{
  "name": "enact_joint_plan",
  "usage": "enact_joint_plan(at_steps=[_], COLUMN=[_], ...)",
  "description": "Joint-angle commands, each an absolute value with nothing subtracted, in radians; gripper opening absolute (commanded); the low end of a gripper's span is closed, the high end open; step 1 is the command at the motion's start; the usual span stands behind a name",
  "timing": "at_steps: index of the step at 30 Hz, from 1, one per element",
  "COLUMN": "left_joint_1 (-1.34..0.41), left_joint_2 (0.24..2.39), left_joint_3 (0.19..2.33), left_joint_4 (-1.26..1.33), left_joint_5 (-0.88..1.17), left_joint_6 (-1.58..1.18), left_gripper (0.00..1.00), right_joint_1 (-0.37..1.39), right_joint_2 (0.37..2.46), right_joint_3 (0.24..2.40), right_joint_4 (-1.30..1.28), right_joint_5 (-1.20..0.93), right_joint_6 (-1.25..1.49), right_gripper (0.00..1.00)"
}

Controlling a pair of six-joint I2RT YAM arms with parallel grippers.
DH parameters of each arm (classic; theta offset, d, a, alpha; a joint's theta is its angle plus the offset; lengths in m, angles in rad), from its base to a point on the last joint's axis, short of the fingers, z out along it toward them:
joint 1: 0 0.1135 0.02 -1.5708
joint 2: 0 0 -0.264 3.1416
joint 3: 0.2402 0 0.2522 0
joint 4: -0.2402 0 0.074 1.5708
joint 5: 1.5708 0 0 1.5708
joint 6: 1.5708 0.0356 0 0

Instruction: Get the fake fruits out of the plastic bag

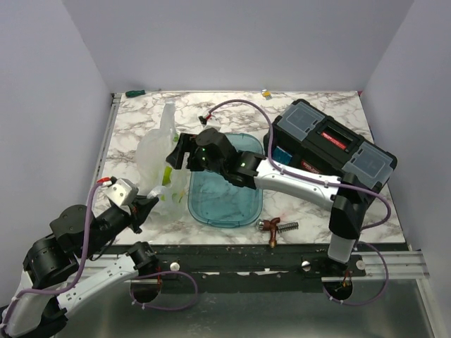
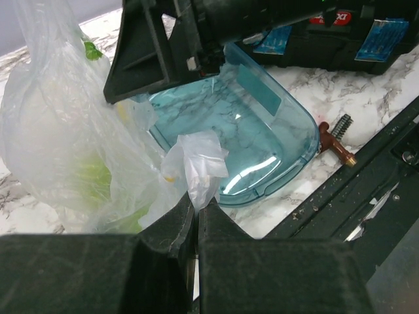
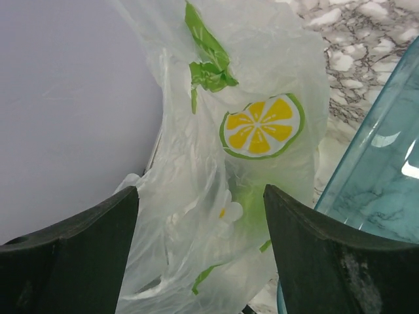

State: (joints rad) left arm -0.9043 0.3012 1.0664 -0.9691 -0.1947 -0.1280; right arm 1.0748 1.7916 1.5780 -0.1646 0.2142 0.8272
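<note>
The plastic bag (image 1: pixel 156 156) stands crumpled on the marble table, left of the teal tray. It is thin and see-through, printed with a lemon slice (image 3: pixel 262 125) and green leaves. The fake fruits show only as dim green shapes through the film (image 2: pixel 91 180) (image 3: pixel 252 203); single fruits cannot be told apart. My left gripper (image 2: pixel 196 201) is shut on a bunched fold of the bag's near edge (image 2: pixel 196 163). My right gripper (image 3: pixel 201 190) is open, one finger on each side of the bag (image 3: pixel 196 248). In the top view it sits at the bag's right side (image 1: pixel 180 151).
The teal oval tray (image 1: pixel 243 211) lies at the middle of the table, touching the bag's right side. A black toolbox (image 1: pixel 331 144) stands at the right. A copper-coloured fitting with a spring (image 1: pixel 275 227) lies near the front edge. Walls close off the left, the back and the right.
</note>
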Motion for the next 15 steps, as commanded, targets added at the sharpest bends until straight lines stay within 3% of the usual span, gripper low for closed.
enact_joint_plan(at_steps=[1,5,8,9,12,15], left_joint_1=[-0.900,-0.900,-0.900,-0.899,-0.900,-0.899], left_joint_2=[0.299,0.304,0.309,0.318,0.374,0.472], left_joint_3=[1.089,1.115,1.144,1.159,1.257,1.420], left_joint_4=[-0.997,-1.009,-1.021,-1.030,-1.081,-1.146], left_joint_5=[-0.200,-0.176,-0.146,-0.132,-0.130,-0.200], left_joint_6=[-0.145,-0.147,-0.152,-0.155,-0.203,-0.258], left_gripper=[0.00,0.00,0.00,0.07,0.50,0.78], right_joint_1=[1.107,1.127,1.136,1.136,1.136,1.136], right_joint_2=[1.892,1.951,1.949,1.940,1.891,1.834], right_joint_3=[1.641,1.686,1.677,1.663,1.592,1.503], right_joint_4=[-0.144,-0.173,-0.169,-0.154,-0.076,0.037], right_joint_5=[0.193,0.227,0.248,0.237,0.219,0.205], right_joint_6=[0.842,0.838,0.821,0.812,0.788,0.756], right_gripper=[0.77,0.62,0.38,0.28,0.02,0.01])
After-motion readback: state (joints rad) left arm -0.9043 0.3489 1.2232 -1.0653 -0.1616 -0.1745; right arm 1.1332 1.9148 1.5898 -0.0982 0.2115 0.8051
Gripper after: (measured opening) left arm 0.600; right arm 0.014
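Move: The plastic bag stands bunched close by the open right gripper: its middle is about 5 cm left, 2 cm back and 12 cm below. The teal bin's middle lies some 12 cm to the right of that gripper, 2 cm farther out and 23 cm below. For the left gripper, already shut on a loose end of the bag, the bag's middle is roughly 14 cm ahead, 2 cm left and 20 cm down. Bring the right gripper down about 5 cm and left some 4 cm, easing back slightly, into the bag's upper folds, and close the fingers to pinch the plastic. As they shut, open the left fingers to let go of the bag's loose end and lift that hand about 3 cm, drawing it back. ##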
